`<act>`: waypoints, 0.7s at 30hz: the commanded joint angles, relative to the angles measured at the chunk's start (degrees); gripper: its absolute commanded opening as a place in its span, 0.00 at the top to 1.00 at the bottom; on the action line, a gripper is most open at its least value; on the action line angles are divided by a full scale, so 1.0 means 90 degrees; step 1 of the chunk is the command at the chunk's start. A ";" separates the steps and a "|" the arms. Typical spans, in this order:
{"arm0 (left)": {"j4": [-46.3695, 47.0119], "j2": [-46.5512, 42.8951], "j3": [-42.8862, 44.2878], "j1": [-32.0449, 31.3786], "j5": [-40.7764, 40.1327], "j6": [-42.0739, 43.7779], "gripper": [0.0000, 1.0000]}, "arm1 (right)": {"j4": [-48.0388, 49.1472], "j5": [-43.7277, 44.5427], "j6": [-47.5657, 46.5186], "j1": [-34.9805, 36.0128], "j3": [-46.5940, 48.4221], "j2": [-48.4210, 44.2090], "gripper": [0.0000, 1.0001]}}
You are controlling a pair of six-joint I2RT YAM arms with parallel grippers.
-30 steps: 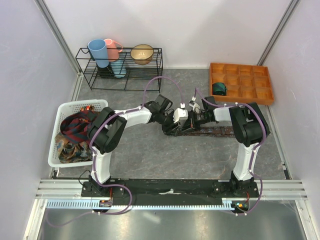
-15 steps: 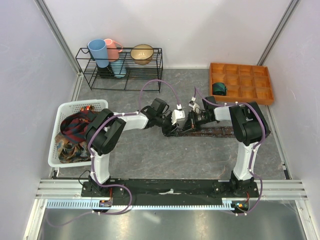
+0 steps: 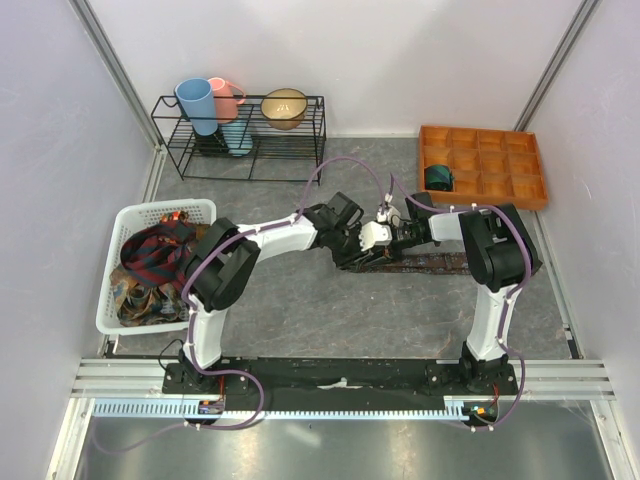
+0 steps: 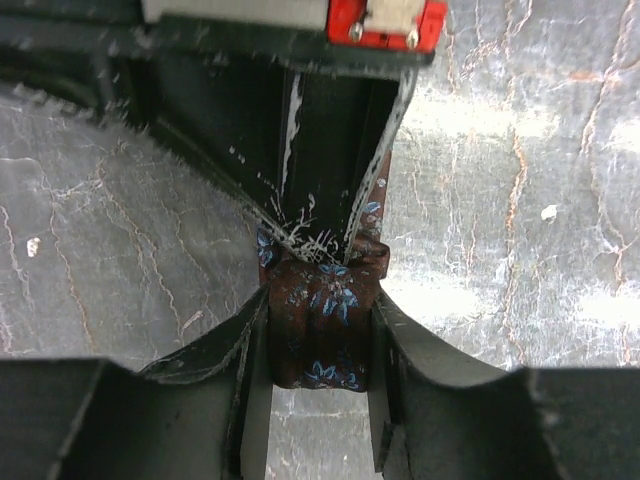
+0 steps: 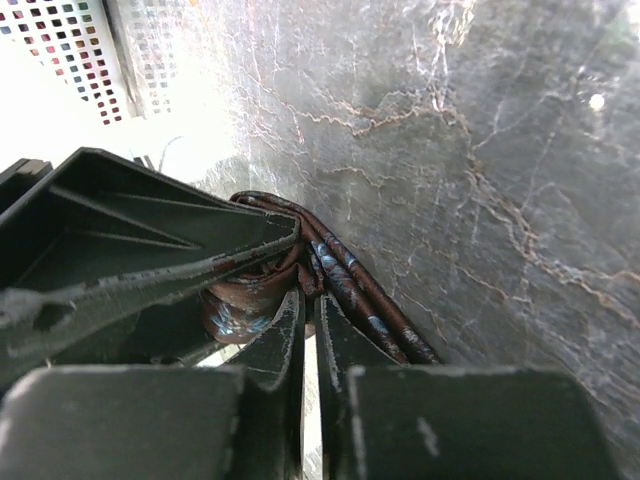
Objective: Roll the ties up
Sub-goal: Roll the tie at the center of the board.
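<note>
A maroon-brown tie [image 3: 430, 263] with blue flowers lies stretched along the table's middle, its left end wound into a small roll [image 4: 322, 330]. My left gripper [image 4: 320, 308] is shut on that roll, one finger pressed against each side. My right gripper [image 5: 310, 295] comes in from the opposite side, with only a thin slit between its fingers. Its tips pinch the tie's folded layers [image 5: 360, 290] right beside the roll [image 5: 235, 305]. From above, the left gripper [image 3: 362, 252] and right gripper [image 3: 378, 248] meet tip to tip over the tie's left end.
A white basket [image 3: 125, 215] at the left holds several more ties. At the back right, an orange compartment tray [image 3: 500, 165] holds a teal rolled tie [image 3: 437, 177]. A black wire rack [image 3: 240, 135] with cups and a bowl stands at the back left.
My left gripper has shifted right toward the right gripper and its jaws have narrowed onto the roll. The right arm has hardly moved.
</note>
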 commanded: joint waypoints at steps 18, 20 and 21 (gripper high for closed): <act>-0.1724 0.0489 0.0481 -0.0066 -0.1134 0.0816 0.90 | 0.0695 -0.0588 0.1482 -0.0042 -0.0282 -0.0881 0.51; -0.1724 0.0479 0.0481 -0.0066 -0.1124 0.0865 0.89 | 0.0745 -0.0490 0.1492 0.0007 -0.0262 -0.0764 0.50; -0.1724 0.0479 0.0462 -0.0066 -0.1114 0.0855 0.88 | 0.0755 -0.0441 0.1453 0.0026 -0.0253 -0.0725 0.51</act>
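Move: The dark tie's roll sits in the left hand, right at its finger pads. From the right hand, whose nearly shut fingertips are at the roll's right side, its middle is about 3 cm to the left and level fore and aft. The unrolled strip trails off along the table, its middle some 18 cm to the right of the right hand, while the green rolled tie in the tray lies about 19 cm ahead and 13 cm right of it. The right fingers come free of the dark tie beside its roll, spreading to about half open as the hand backs off some 2.5 cm to the right while rising, then swings back left and ends about 4 cm above where it began. The left hand keeps its hold on the roll, easing about 1.5 cm left and tilting some 10 degrees so its fingers point more steeply down. ##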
